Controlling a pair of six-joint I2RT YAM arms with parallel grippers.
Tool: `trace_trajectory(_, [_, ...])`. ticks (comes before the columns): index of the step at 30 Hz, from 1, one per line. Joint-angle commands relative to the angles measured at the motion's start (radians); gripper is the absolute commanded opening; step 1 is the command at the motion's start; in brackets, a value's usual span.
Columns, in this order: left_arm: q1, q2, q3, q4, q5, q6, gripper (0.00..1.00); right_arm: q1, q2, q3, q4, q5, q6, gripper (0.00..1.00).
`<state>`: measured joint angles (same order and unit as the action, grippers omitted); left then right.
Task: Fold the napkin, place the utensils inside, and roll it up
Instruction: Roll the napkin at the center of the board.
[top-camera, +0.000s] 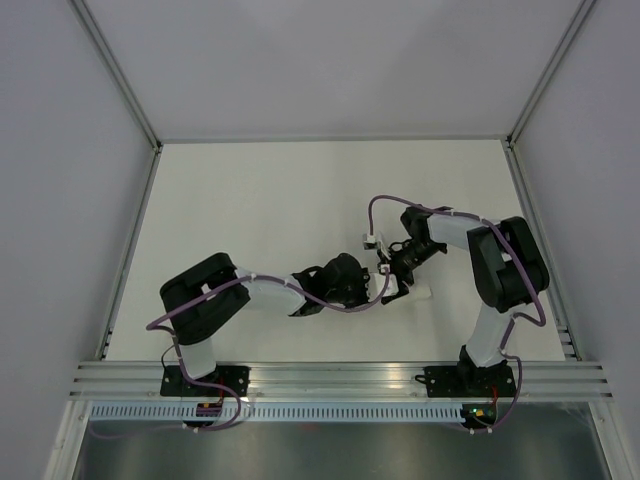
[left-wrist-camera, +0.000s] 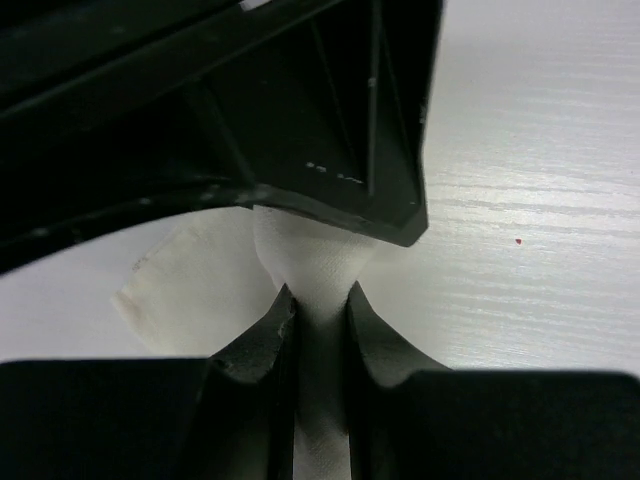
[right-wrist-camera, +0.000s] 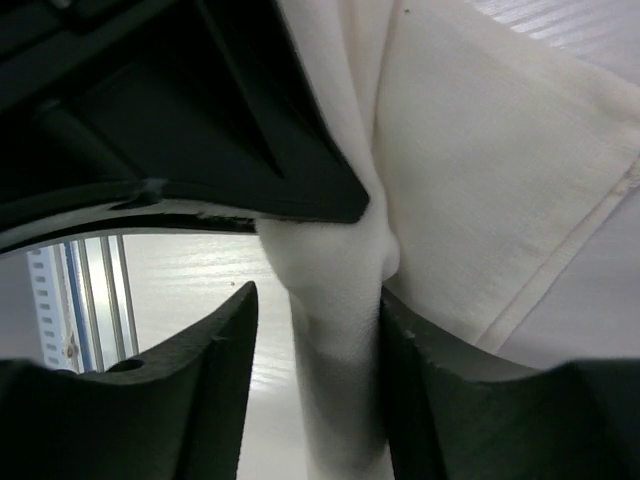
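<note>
The white napkin lies bunched in the middle of the table, mostly hidden under the two grippers. My left gripper is shut on a narrow fold of the napkin. In the right wrist view the napkin spreads flat to the right, with a hemmed edge showing. A thick roll of it stands between the jaws of my right gripper. Those jaws are open: the roll touches the right finger and a gap shows on the left. Both grippers meet tip to tip. The utensils are hidden.
The white table is bounded by grey enclosure walls on three sides. An aluminium rail runs along the near edge, where both arm bases are bolted. Purple cables loop over the right arm.
</note>
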<state>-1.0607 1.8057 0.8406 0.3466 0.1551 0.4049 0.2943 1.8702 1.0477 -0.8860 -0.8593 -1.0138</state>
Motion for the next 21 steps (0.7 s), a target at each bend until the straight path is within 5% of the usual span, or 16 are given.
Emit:
trace_trajectory(1, [0.021,0.044,0.003,-0.095,0.148,-0.126,0.02,-0.001,-0.044,-0.051,0.173,0.121,0.04,0.57])
trace_trajectory(6, [0.045,0.064,0.002,-0.123,0.218,-0.152,0.02,-0.004,-0.14,-0.035,0.17,0.108,0.101,0.7])
trace_trajectory(21, [0.163,0.155,0.083,-0.242,0.455,-0.224,0.02,-0.136,-0.475,-0.13,0.421,0.108,0.393,0.75])
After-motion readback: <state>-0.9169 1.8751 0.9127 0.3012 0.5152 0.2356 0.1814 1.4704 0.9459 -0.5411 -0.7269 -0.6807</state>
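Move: The napkin roll lies left to right through both grippers: its middle is about 2 cm right of the left hand and some 4 cm left of the right hand, straight across and about at finger height. The unrolled flap lies flat on the board, roughly 5 cm ahead and 2 cm right of the left hand, 5 cm ahead and 5 cm left of the right. The roll's free end is some 8 cm right of the right hand. Keep the left gripper pinched on the napkin roll where it is, and roll its wrist some 20 degrees, its top going forward towards the flap. Meanwhile finish opening the right fingers to let the roll go, then draw that hand forward and up off it, about 8 cm each way and a little right, swinging the wrist clockwise and rolling it back. ##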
